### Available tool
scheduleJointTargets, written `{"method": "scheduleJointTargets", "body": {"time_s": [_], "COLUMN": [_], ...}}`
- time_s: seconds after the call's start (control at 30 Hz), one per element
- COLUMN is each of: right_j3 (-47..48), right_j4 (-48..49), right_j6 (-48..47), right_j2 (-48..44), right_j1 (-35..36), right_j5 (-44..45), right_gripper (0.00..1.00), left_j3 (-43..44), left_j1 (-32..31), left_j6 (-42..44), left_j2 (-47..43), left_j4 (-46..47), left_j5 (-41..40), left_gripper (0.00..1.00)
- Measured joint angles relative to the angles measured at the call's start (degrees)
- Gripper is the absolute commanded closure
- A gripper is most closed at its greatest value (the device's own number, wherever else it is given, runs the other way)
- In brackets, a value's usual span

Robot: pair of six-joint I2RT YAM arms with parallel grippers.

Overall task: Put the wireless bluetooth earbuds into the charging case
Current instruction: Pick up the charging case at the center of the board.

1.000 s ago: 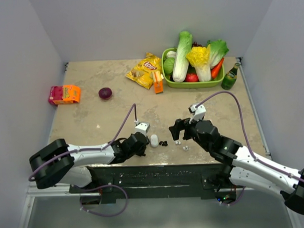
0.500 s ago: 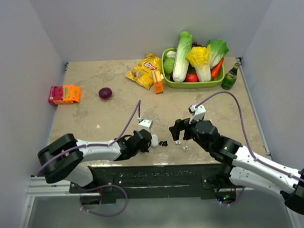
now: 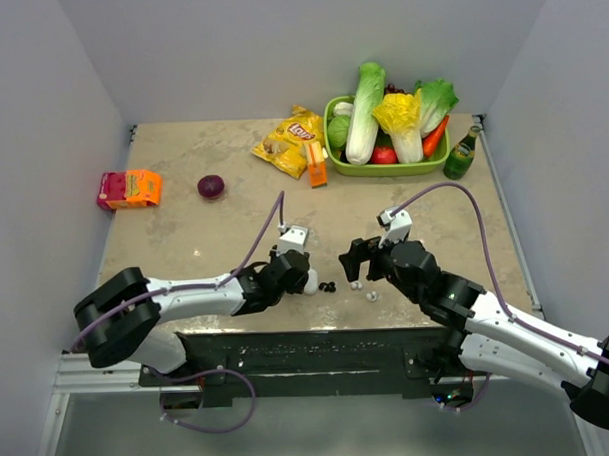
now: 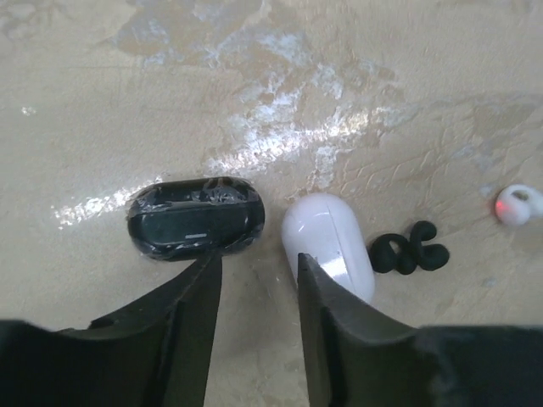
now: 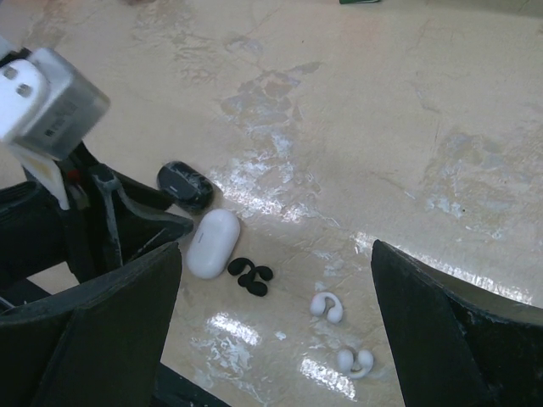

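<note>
Two closed pill-shaped charging cases lie side by side, a black one (image 4: 195, 219) and a white one (image 4: 329, 246). Just right of the white case (image 5: 212, 242) lies the black pair of earbuds (image 5: 251, 275), touching each other. Two white earbuds (image 5: 326, 307) (image 5: 355, 362) lie apart farther right. My left gripper (image 4: 257, 275) is open, with bare table between its fingers; one tip stands by the black case, the other at the white case's near side. My right gripper (image 5: 276, 250) hovers wide open above the earbuds and holds nothing.
At the back right stands a green basket (image 3: 387, 168) of vegetables with a green bottle (image 3: 462, 154) beside it. A yellow chips bag (image 3: 289, 140) and an orange box (image 3: 315, 170) lie left of the basket. A purple onion (image 3: 211, 186) and a red-orange pack (image 3: 129, 188) sit far left.
My left gripper has slid forward up to the two cases, and its jaws have gone from shut to open. The right arm has not moved.
</note>
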Motion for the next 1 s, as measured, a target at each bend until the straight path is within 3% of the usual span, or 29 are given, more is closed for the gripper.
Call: {"method": "scheduleJointTargets", "body": {"time_s": [0.1, 0.13, 0.2, 0.53, 1.0], "right_j3": [0.00, 0.00, 0.00, 0.00, 0.00], "right_j4": [-0.02, -0.02, 0.00, 0.00, 0.07], "right_j6": [0.00, 0.00, 0.00, 0.00, 0.02], "right_j2": [0.00, 0.00, 0.00, 0.09, 0.59], "right_j1": [0.00, 0.00, 0.00, 0.00, 0.00], "right_j5": [0.00, 0.00, 0.00, -0.90, -1.05], "right_gripper": [0.04, 0.04, 0.04, 0.04, 0.04], "left_j3": [0.00, 0.00, 0.02, 0.94, 5.46], "left_j1": [0.00, 0.00, 0.00, 3.08, 5.29], "left_j6": [0.04, -0.09, -0.33, -4.85, -4.76], "left_j2": [-4.70, -6.56, -9.57, -6.51, -1.29], "left_j4": [-2.27, -2.97, -4.24, -11.69, -10.32], "left_j5": [-1.62, -2.32, -4.07, -8.87, -6.91], "left_gripper": [0.27, 0.12, 0.01, 0.00, 0.00]}}
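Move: The black charging case lies about 5 cm ahead of the left hand, 2 cm to its left and 2 cm lower. The white case is roughly 2 cm ahead and 4 cm right, with the black earbuds about 1 cm ahead and 8 cm right, all slightly lower. From the right hand the black case is some 4 cm ahead, 14 cm left and 15 cm down. Left hand rises about 5 cm, opening wide, then half-sinks while swinging left and forward towards the black case. ##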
